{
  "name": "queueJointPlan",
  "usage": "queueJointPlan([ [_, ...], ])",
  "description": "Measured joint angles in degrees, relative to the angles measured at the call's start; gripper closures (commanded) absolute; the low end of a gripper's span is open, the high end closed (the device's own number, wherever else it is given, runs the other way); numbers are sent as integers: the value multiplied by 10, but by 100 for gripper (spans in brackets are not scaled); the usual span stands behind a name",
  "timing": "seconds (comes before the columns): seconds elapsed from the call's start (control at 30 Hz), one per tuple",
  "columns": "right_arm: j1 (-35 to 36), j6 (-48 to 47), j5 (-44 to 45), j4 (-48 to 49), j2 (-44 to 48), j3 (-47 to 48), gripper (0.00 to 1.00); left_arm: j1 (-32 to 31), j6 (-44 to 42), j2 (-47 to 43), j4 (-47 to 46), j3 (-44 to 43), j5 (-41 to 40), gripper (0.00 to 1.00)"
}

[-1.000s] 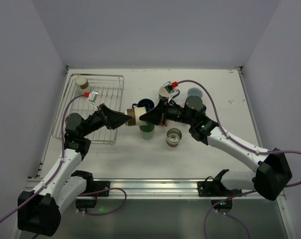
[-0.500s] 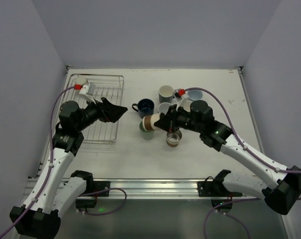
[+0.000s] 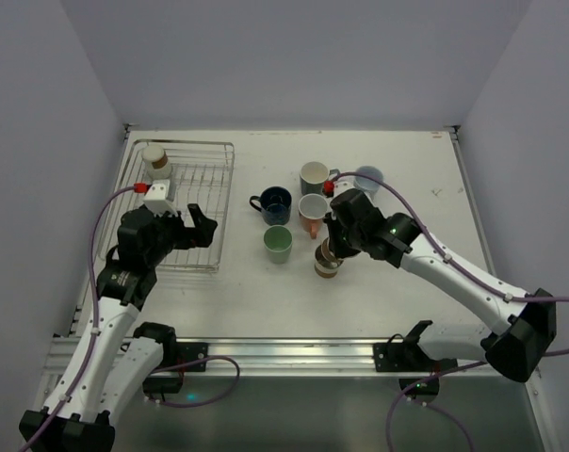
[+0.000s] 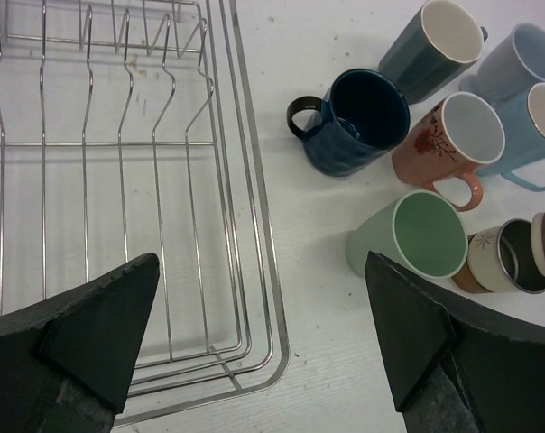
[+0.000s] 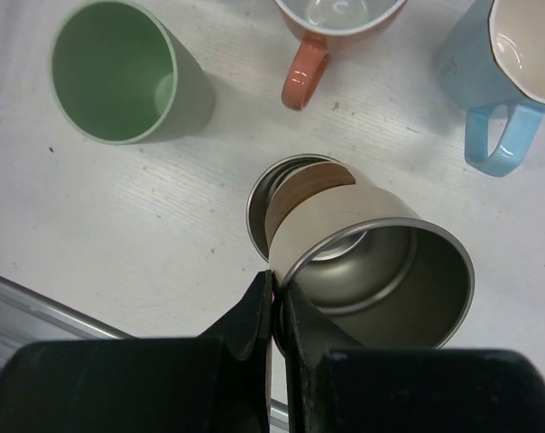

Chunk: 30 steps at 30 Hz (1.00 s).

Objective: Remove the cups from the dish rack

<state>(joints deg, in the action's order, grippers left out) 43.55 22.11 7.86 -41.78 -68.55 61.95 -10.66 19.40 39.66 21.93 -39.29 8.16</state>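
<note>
The silver wire dish rack point(image 3: 205, 179) stands at the left and holds one beige-and-brown cup point(image 3: 154, 158) in its far corner. My left gripper point(image 3: 202, 226) is open and empty above the rack's right rim point(image 4: 254, 234). My right gripper point(image 3: 329, 247) is shut on the rim of a beige-and-brown steel tumbler point(image 5: 372, 253). It holds this tumbler tilted, with its base above the mouth of a second tumbler point(image 5: 257, 200) standing on the table. Navy point(image 3: 273, 203), grey-green point(image 3: 314, 176), salmon-pink point(image 3: 312, 213), light blue point(image 3: 367, 179) and mint green point(image 3: 278, 243) cups stand around it.
The cups are tightly grouped mid-table, the mint one point(image 5: 119, 77) and the salmon handle point(image 5: 304, 77) closest to the held tumbler. Grey walls close in the table on three sides. The metal rail point(image 3: 294, 353) runs along the near edge.
The left gripper let go of the tumbler and drew back over the rack. The right gripper carried the tumbler right and down to just above the second tumbler.
</note>
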Motion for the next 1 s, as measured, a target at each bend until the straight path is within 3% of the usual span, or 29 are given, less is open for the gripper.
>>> queueJointPlan([
  [0.5, 54, -5, 67, -81, -130, 82, 100, 0, -10, -19, 0, 0, -5, 0],
  [0.7, 62, -8, 75, -96, -171, 106, 93, 0, -10, -19, 0, 0, -11, 0],
  [0.93, 67, -19, 77, -99, -200, 116, 55, 0, -10, -12, 1, 0, -35, 0],
  [0.97, 67, -22, 77, -99, -199, 119, 44, 0, -10, -9, 1, 0, -40, 0],
  [1.0, 67, -24, 77, -100, -199, 123, 38, 0, -9, -7, 2, 0, -44, 0],
])
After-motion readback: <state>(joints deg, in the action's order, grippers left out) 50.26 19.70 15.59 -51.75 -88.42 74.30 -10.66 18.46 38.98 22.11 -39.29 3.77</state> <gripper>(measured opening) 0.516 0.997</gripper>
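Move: The standing steel cup, into which the cream-and-brown cup already pinched by its rim is to go, has its middle some 12 cm below the right hand, about 2 cm ahead and 2 cm to its right. The green cup stands roughly 12 cm left and 6 cm ahead of the hand, the coral mug about 15 cm ahead and 2 cm left. From the left hand the standing cup lies some 31 cm right, 4 cm back and 15 cm below. The held cream-and-brown cup is lowered about 5 cm down into the mouth of the standing steel cup, the right hand easing a couple of centimetres left and rolling some 20 degrees, its left side sinking, so its fingers point more steeply down. Near the bottom the fingers, nearly shut on the rim, open to about half and let go, the hand just starting to lift. ##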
